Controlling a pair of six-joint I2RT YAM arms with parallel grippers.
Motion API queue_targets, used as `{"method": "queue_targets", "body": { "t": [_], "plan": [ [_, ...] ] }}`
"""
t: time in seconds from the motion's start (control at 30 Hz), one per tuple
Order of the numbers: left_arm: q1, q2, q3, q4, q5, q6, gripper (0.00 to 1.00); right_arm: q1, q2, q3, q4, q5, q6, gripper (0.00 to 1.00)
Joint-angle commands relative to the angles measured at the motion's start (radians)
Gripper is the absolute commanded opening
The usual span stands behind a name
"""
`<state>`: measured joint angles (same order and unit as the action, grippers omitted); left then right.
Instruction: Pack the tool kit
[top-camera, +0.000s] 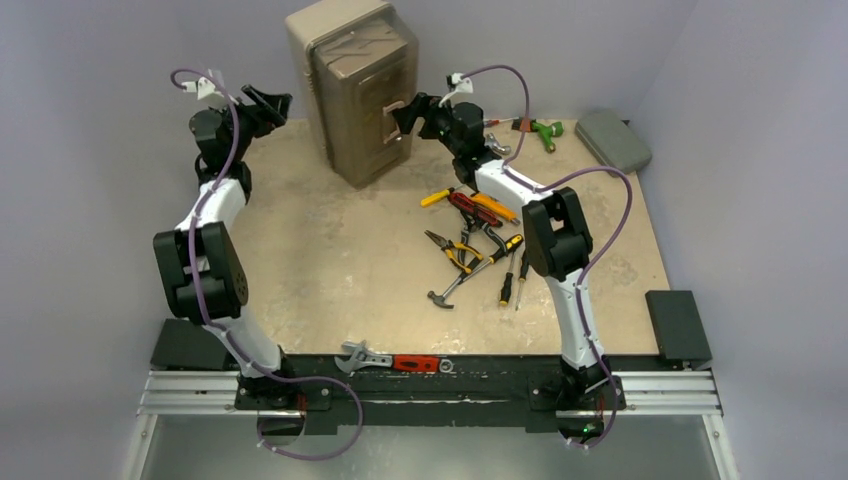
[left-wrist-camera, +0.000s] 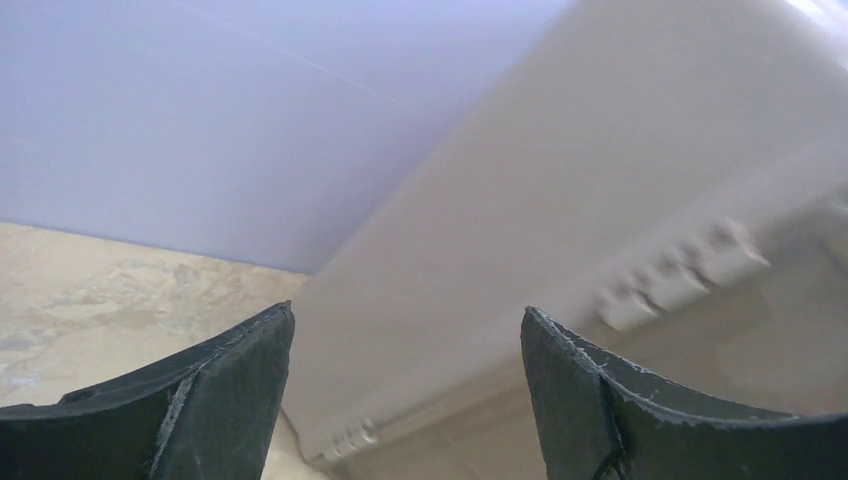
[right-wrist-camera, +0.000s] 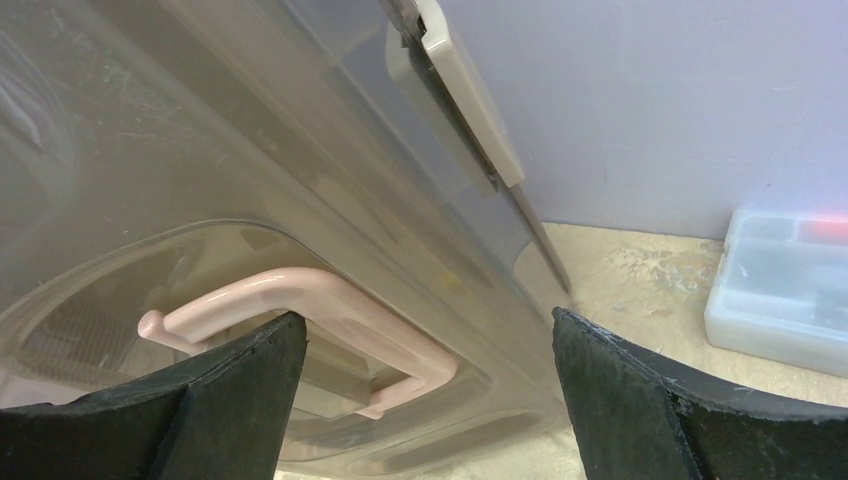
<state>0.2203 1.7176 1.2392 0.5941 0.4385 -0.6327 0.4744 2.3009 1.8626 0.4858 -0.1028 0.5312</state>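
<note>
The large beige-tan toolbox (top-camera: 355, 85) stands on its side at the back middle of the table, shut, with its pale pink handle (top-camera: 393, 120) facing right. My left gripper (top-camera: 275, 103) is open and empty just left of the box, whose beige back (left-wrist-camera: 600, 150) fills the left wrist view between the fingers (left-wrist-camera: 407, 330). My right gripper (top-camera: 405, 112) is open right at the handle; in the right wrist view the handle (right-wrist-camera: 330, 300) lies by the left finger, between the open jaws (right-wrist-camera: 428, 325), not gripped. Several hand tools (top-camera: 475, 235) lie in a pile right of centre.
A hammer (top-camera: 450, 290) and screwdrivers (top-camera: 510, 280) lie at the pile's near side. A wrench with a red grip (top-camera: 385, 360) lies at the front edge. A green tool (top-camera: 543, 132) and a grey-green case (top-camera: 612, 140) sit back right. A clear plastic box (right-wrist-camera: 785, 290) is right of the toolbox.
</note>
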Motion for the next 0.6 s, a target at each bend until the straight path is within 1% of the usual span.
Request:
{"method": "queue_targets", "body": {
  "t": [0.0,0.07,0.17,0.23,0.43,0.5,0.57],
  "plan": [
    [0.03,0.12,0.152,-0.028,-0.056,-0.069,0.81,-0.012,-0.066,0.021,0.02,-0.022,0.016,0.92],
    [0.034,0.2,0.241,-0.041,-0.053,-0.099,0.8,-0.014,-0.062,0.019,0.022,-0.027,0.019,0.92],
    [0.034,0.349,0.449,-0.083,-0.016,-0.165,0.78,-0.016,-0.052,0.015,0.029,-0.042,0.032,0.91],
    [0.034,0.442,0.555,-0.087,-0.003,-0.214,0.78,-0.018,-0.043,0.018,0.03,-0.059,0.044,0.9],
    [0.01,0.704,0.896,-0.169,0.074,-0.352,0.78,-0.019,-0.011,0.024,0.03,-0.08,0.065,0.88],
    [-0.012,0.747,0.966,-0.195,0.097,-0.367,0.78,-0.019,0.0,0.032,0.033,-0.091,0.068,0.88],
    [-0.038,0.764,0.997,-0.211,0.124,-0.364,0.78,-0.02,0.009,0.04,0.033,-0.101,0.068,0.88]
  ]
}}
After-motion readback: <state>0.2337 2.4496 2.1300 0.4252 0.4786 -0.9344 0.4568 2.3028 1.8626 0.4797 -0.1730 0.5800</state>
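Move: The tool kit's tall case stands upright at the back. Its middle lies about 18 cm ahead of my left hand, 20 cm to its right and 8 cm lower. From my right hand the case's middle is roughly 12 cm ahead and 11 cm left, near the same height, with the handle only some 3 cm ahead and 3 cm left. The clear organizer sits about 26 cm ahead of my right hand, 10 cm right and 22 cm below. I send my left hand quickly forward about 16 cm along the case's hinged left side, towards the back wall, swinging out left a little at first and sinking some 5 cm. It rolls about 15 degrees, left side down, fingers still open. My right hand stays at the handle with its fingers wide, turning only slightly counter-clockwise and not clamping it. ##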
